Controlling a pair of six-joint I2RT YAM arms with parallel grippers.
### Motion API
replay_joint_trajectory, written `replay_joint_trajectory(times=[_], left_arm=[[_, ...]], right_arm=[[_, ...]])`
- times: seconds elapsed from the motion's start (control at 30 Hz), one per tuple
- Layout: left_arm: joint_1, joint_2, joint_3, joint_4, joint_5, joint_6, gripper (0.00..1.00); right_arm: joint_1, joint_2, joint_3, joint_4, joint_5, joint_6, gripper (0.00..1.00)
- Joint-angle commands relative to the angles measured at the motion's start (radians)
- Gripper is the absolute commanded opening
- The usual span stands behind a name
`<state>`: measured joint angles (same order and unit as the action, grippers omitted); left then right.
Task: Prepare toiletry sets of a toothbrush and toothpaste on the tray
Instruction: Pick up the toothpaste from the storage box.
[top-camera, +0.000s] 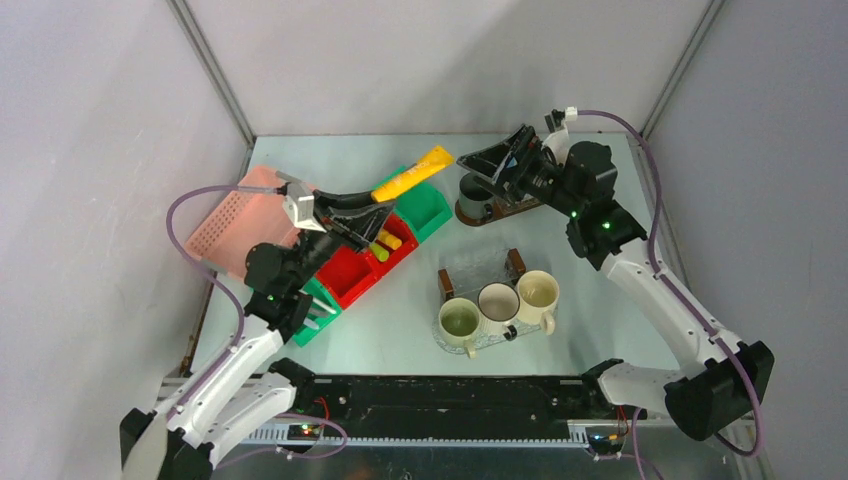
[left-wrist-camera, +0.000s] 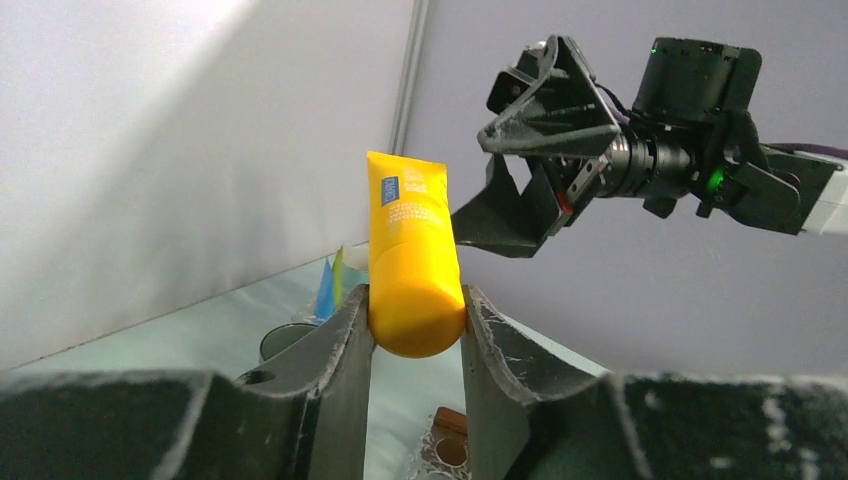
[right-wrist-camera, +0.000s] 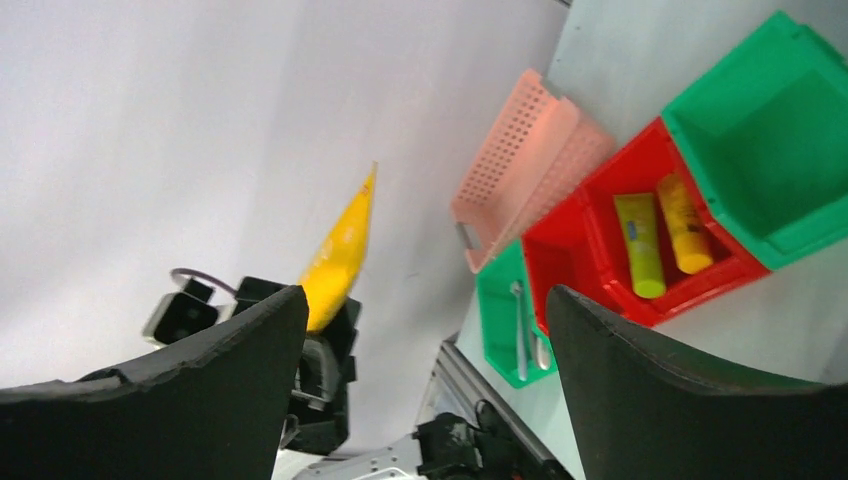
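Observation:
My left gripper (left-wrist-camera: 415, 320) is shut on the cap end of a yellow toothpaste tube (left-wrist-camera: 412, 250) and holds it up in the air above the bins (top-camera: 412, 172). My right gripper (top-camera: 490, 165) hangs open just right of the tube's flat end, its fingers (right-wrist-camera: 250, 340) spread with nothing between them. Seen from the right wrist, the yellow tube (right-wrist-camera: 340, 255) is off to the left. Three mugs (top-camera: 497, 300) stand on the near tray (top-camera: 450, 280). A dark mug (top-camera: 472, 188) sits on the far tray (top-camera: 500, 212). Pale toothbrushes (right-wrist-camera: 518, 330) lie in a green bin.
A red bin (right-wrist-camera: 590, 215) holds a yellow-green tube (right-wrist-camera: 640, 245) and an orange tube (right-wrist-camera: 683, 225). Beside it are an empty green bin (right-wrist-camera: 780, 150) and a pink perforated basket (right-wrist-camera: 520, 165). Blue and green tips (left-wrist-camera: 330, 285) stick up behind the dark mug (left-wrist-camera: 290, 340).

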<state>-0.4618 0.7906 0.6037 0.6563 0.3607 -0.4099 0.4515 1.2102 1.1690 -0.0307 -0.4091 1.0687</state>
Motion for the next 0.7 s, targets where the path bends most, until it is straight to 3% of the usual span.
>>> replay_joint_trajectory(times=[0.0, 0.27, 0.67], left_arm=[[-0.006, 0.009, 0.032, 0.098, 0.066, 0.039, 0.00], [-0.022, 0.030, 0.052, 0.114, 0.094, 0.054, 0.00], [-0.031, 0.035, 0.058, 0.138, 0.107, 0.050, 0.00]], right_arm=[[0.016, 0.017, 0.057, 0.129, -0.036, 0.090, 0.90], [0.041, 0.058, 0.087, 0.152, -0.043, 0.129, 0.82], [0.068, 0.085, 0.096, 0.147, -0.060, 0.149, 0.53]])
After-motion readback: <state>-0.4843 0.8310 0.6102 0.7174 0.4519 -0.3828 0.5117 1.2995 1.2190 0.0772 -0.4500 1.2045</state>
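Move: The left hand already holds the yellow toothpaste in the air, its middle about 4 cm ahead, 5 cm right and 3 cm above. The waiting right gripper lies about 6 cm ahead, 15 cm right and 3 cm up. From the right hand, the toothpaste's middle is roughly 10 cm left, 2 cm back and level; the dark mug is some 11 cm ahead and 30 cm below, neither left nor right. The left fingers keep their pinch on one end of the toothpaste and carry it some 2 cm right and slightly back, towards the right gripper. The right hand goes about 3.5 cm left towards the free end, also rising about 2 cm, rolls slightly, and partly closes its wide-open fingers around that end; a touch can't be made out. ##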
